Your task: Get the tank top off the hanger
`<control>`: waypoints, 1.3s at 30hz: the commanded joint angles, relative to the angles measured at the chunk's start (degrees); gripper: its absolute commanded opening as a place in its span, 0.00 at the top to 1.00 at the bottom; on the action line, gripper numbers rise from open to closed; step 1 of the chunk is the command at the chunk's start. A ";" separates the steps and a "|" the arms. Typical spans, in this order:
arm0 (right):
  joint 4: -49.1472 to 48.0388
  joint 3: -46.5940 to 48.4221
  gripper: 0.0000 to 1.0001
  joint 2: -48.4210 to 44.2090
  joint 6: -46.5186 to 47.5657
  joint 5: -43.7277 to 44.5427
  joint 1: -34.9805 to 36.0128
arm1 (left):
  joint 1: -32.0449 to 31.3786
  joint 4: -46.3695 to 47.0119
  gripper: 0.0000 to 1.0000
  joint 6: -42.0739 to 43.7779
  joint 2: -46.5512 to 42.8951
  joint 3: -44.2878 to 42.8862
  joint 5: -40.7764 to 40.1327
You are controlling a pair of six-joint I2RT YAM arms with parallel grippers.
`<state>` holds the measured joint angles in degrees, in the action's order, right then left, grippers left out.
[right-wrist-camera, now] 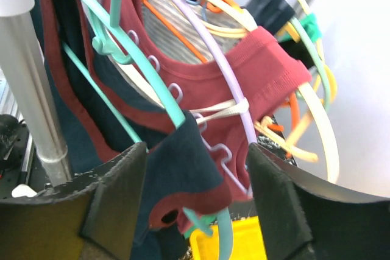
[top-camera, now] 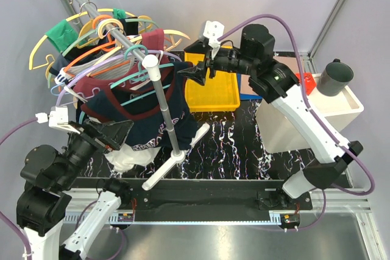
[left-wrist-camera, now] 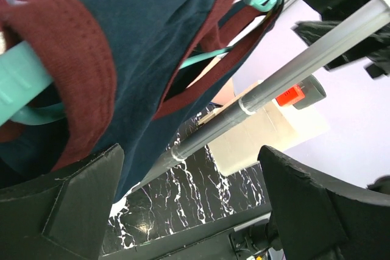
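The navy tank top [top-camera: 143,117] with maroon trim hangs on the teal hanger [top-camera: 145,83] from the rack rail. In the right wrist view its right shoulder strap [right-wrist-camera: 183,162] drapes over the teal hanger arm [right-wrist-camera: 152,83], and my right gripper [right-wrist-camera: 195,156] is open, one jaw on each side of that strap, not pinching it. My left gripper [top-camera: 119,129] is wide open below the garment's left side. In the left wrist view the navy cloth [left-wrist-camera: 146,47] hangs above the left gripper [left-wrist-camera: 190,156], with nothing between its jaws.
A grey rack pole [top-camera: 166,111] slants down just in front of the tank top. Lavender, orange and yellow hangers [top-camera: 106,31] and a maroon shirt [right-wrist-camera: 256,71] crowd the rail behind. A yellow bin [top-camera: 211,92], a white box [top-camera: 304,120] and a dark cup [top-camera: 336,77] are on the right.
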<state>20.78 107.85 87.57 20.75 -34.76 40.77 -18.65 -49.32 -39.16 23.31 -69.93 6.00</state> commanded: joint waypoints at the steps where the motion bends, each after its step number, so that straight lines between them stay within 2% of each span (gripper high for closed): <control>1: -4.52 5.26 0.29 2.95 3.68 -6.27 0.62 | -0.15 1.24 0.04 1.89 2.26 -2.31 3.23; 10: -4.43 10.18 0.41 8.31 2.10 -10.59 2.12 | -0.15 1.24 0.04 4.17 3.85 -3.98 4.19; 19: -3.46 11.06 0.44 11.04 2.80 -11.47 3.78 | -0.15 1.24 0.05 5.32 4.46 -4.69 5.51; 26: -2.23 14.39 0.55 14.03 5.00 -10.94 4.67 | -0.24 1.33 0.05 5.58 5.52 -5.39 6.12; 29: -1.09 16.42 0.64 15.17 5.61 -11.20 4.75 | -0.24 1.42 0.05 5.50 5.69 -5.48 6.92; 30: -0.74 16.77 0.70 15.44 5.70 -11.20 4.75 | -0.15 1.42 0.05 5.58 5.61 -5.48 7.01; 31: -0.39 17.04 0.73 15.61 5.88 -11.20 4.75 | -0.24 1.42 0.05 5.50 5.61 -5.57 7.27; 33: -0.21 17.22 0.75 15.53 6.14 -11.20 4.75 | -0.15 1.59 0.05 5.58 5.61 -5.74 8.15; 39: -0.30 17.22 0.90 15.00 6.58 -10.76 4.84 | -0.15 3.00 0.08 7.25 7.01 -6.88 13.77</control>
<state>21.54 122.48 103.26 26.37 -45.21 45.15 -18.65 -49.93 -34.24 28.36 -74.26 13.80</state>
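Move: About 5 cm to the right hand's left, a centimetre nearer the base and some 2 cm lower, is the teal hanger's arm at the tank top's right shoulder. The rack's upright stands roughly 9 cm left of this hand and 6 cm back; the lilac hanger's end is about 6 cm left and 3 cm ahead. From the left hand, that teal arm lies some 14 cm ahead, 12 cm right and 6 cm higher. Reaching left about 8 cm, past the front of the rack's upright, the right hand brings its part-open fingers around the teal hanger's arm, dipping a centimetre or two and turning some 15 degrees counter-clockwise. Its fingers narrow on the way, then shut mostly at the end of the reach, pinching the hanger arm beside the tank top's shoulder. The left hand eases about 2 cm right, still open. ##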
